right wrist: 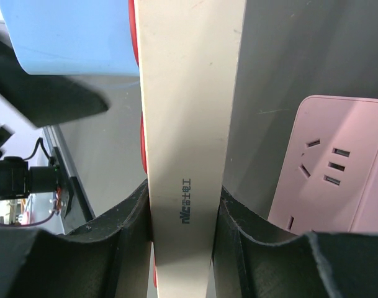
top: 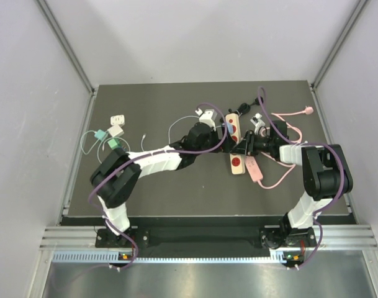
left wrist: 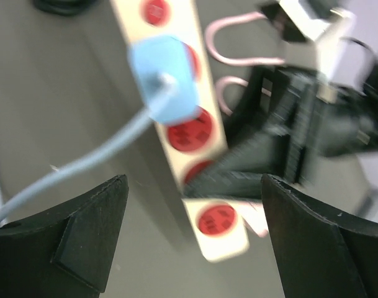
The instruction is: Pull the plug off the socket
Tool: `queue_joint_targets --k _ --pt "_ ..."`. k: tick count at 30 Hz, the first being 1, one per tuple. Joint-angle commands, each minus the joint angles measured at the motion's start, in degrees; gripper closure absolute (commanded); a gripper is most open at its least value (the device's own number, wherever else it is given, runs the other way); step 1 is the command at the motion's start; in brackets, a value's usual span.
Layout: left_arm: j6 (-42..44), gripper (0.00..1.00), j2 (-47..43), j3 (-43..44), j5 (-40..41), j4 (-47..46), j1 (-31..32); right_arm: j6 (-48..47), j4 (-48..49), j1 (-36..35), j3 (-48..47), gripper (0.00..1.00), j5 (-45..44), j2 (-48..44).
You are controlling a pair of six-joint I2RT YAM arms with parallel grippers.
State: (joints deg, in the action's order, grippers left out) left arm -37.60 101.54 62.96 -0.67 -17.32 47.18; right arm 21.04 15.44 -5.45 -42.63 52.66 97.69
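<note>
A cream power strip (top: 236, 149) with red sockets lies mid-table. A light blue plug (top: 228, 126) with a pale blue cable sits in one of its sockets. My right gripper (top: 245, 148) is shut on the strip's socket face and underside, and the right wrist view shows the strip (right wrist: 189, 124) pinched between both pads, with the plug (right wrist: 71, 37) at the upper left. My left gripper (left wrist: 195, 205) is open and hovers over the strip (left wrist: 198, 133). The plug (left wrist: 164, 77) lies ahead of its fingertips, untouched. Motion blurs the left wrist view.
A pink power strip (top: 254, 167) lies right beside the cream one, also seen in the right wrist view (right wrist: 337, 167); its pink cable (top: 288, 115) loops to the back right. White adapters (top: 117, 121) and green ones (top: 114, 143) lie at the left. A white wrist camera sits behind the left gripper.
</note>
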Motion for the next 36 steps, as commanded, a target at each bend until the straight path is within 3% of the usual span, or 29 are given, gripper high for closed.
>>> queue_joint_targets --k 1,12,22,33,36 --pt "0.7 0.08 3.6 4.3 9.3 -1.5 -0.2 -1.4 6.1 0.6 -1.4 1.0 3.2 -0.8" --pt "-1.2 0.14 9.3 14.2 16.6 2.4 -0.3 -1.3 6.2 0.6 -1.5 1.0 3.3 -0.4" --pt "-2.9 0.36 12.2 20.2 18.2 9.8 -0.3 -1.2 6.1 0.5 -1.4 1.0 3.1 -0.7" --pt "-1.2 0.46 13.9 23.7 17.5 13.0 -0.2 -2.1 5.4 0.1 -1.5 1.0 2.0 -0.9" --pt "-0.4 0.58 14.7 25.2 17.6 13.8 -0.2 -2.8 4.6 -0.3 -1.8 1.0 1.3 -1.2"
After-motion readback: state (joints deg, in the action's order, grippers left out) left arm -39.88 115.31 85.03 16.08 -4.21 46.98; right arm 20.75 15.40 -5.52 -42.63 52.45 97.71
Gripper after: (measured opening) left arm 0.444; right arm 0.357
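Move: The blue plug I'm after is about 8 cm ahead of my left hand, 2 cm to its right and 1 cm lower. The power strip it sits in has its middle some 2 cm ahead, 4 cm right and 4 cm down. The black cable coil is roughly 15 cm ahead, 6 cm right and 9 cm below. From my right hand, the plug is about 7 cm ahead, 3 cm left and 3 cm up. I reach my wide-open left hand forward about 8 cm along the power strip to the blue plug, dipping roughly 2 cm and coming back up while turning some 15 degrees counter-clockwise. As I slow at the plug, I close my fingers to about half their gap, onto the plug's two sides. My right hand stays put and keeps its grip on the strip. ##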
